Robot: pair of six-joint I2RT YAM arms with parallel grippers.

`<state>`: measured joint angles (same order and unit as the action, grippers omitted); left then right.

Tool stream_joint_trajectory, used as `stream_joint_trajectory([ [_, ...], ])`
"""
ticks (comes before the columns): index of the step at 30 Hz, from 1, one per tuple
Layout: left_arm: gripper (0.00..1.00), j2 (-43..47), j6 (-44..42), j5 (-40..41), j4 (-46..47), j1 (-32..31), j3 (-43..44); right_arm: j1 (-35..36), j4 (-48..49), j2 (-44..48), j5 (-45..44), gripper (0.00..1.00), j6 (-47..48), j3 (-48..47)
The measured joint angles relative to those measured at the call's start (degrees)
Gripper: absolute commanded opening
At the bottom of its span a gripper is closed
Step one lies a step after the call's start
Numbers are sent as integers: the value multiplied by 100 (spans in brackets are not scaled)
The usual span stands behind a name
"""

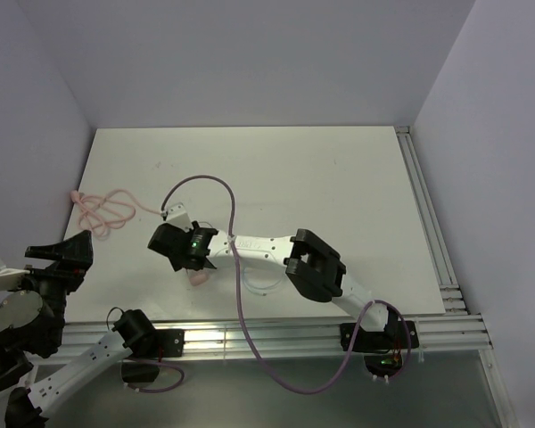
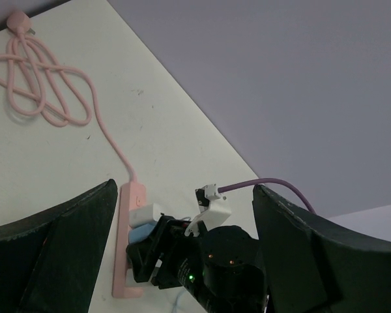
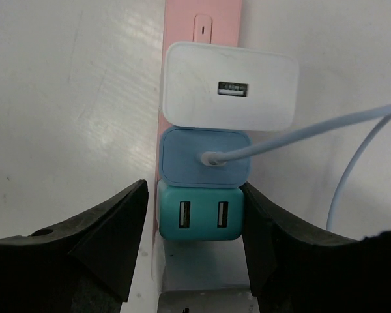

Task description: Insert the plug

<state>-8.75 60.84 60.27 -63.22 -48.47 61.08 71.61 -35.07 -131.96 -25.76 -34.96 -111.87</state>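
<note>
The plug (image 3: 201,214), a teal adapter with two USB ports, sits in the pink socket strip (image 3: 202,19), tight below a blue adapter (image 3: 182,156) that carries a thin pale wire (image 3: 326,127). My right gripper (image 3: 194,189) straddles the plug with its jaws open: a gap shows at the left finger, while the right finger stands close against the plug's side. From above, the right gripper (image 1: 174,245) covers the strip (image 1: 196,278) and the plug is hidden. My left gripper (image 2: 186,189) hangs wide open and empty, raised over the table's left edge (image 1: 58,254).
A white charger (image 3: 229,88) fills the strip's slot above the blue adapter. The strip's pink cord (image 1: 107,209) lies coiled at the table's left edge. A purple robot cable (image 1: 205,183) arcs over the middle. Aluminium rails (image 1: 432,232) run along the right and near edges.
</note>
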Motion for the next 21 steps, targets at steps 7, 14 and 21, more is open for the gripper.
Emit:
stream_joint_trajectory([
  [7, 90, 0, -24, 0, 0, -9, 13, 52, -638, 0, 337, 67, -31, -179],
  [14, 90, 0, -39, 2, -2, -48, 13, 11, -957, -7, 398, 66, 136, -599],
  [21, 90, 0, -37, 9, -15, -74, 140, -153, -1169, -48, 422, 62, 343, -1491],
])
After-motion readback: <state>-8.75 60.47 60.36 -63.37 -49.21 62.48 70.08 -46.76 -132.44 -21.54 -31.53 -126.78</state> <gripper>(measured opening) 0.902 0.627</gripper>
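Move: The right hand stands astride the green plug, its middle within a centimetre of the finger point and about 1 cm below it. In the same row and at much the same height, the blue plug is some 3 cm ahead and 1 cm left, the white USB plug about 6 cm ahead and 2 cm left, the clear plug about 4 cm back and 1 cm right. From the idle left hand the green plug lies roughly 10 cm ahead, 14 cm right and 27 cm below. Back first, about 2 cm and slightly to the right, the right hand drags the green plug and its strip along between the already open fingers. It then turns upward, rising some 6.5 cm while easing forward and a little left, so the fingers come free of the green plug and stay open above the row. ##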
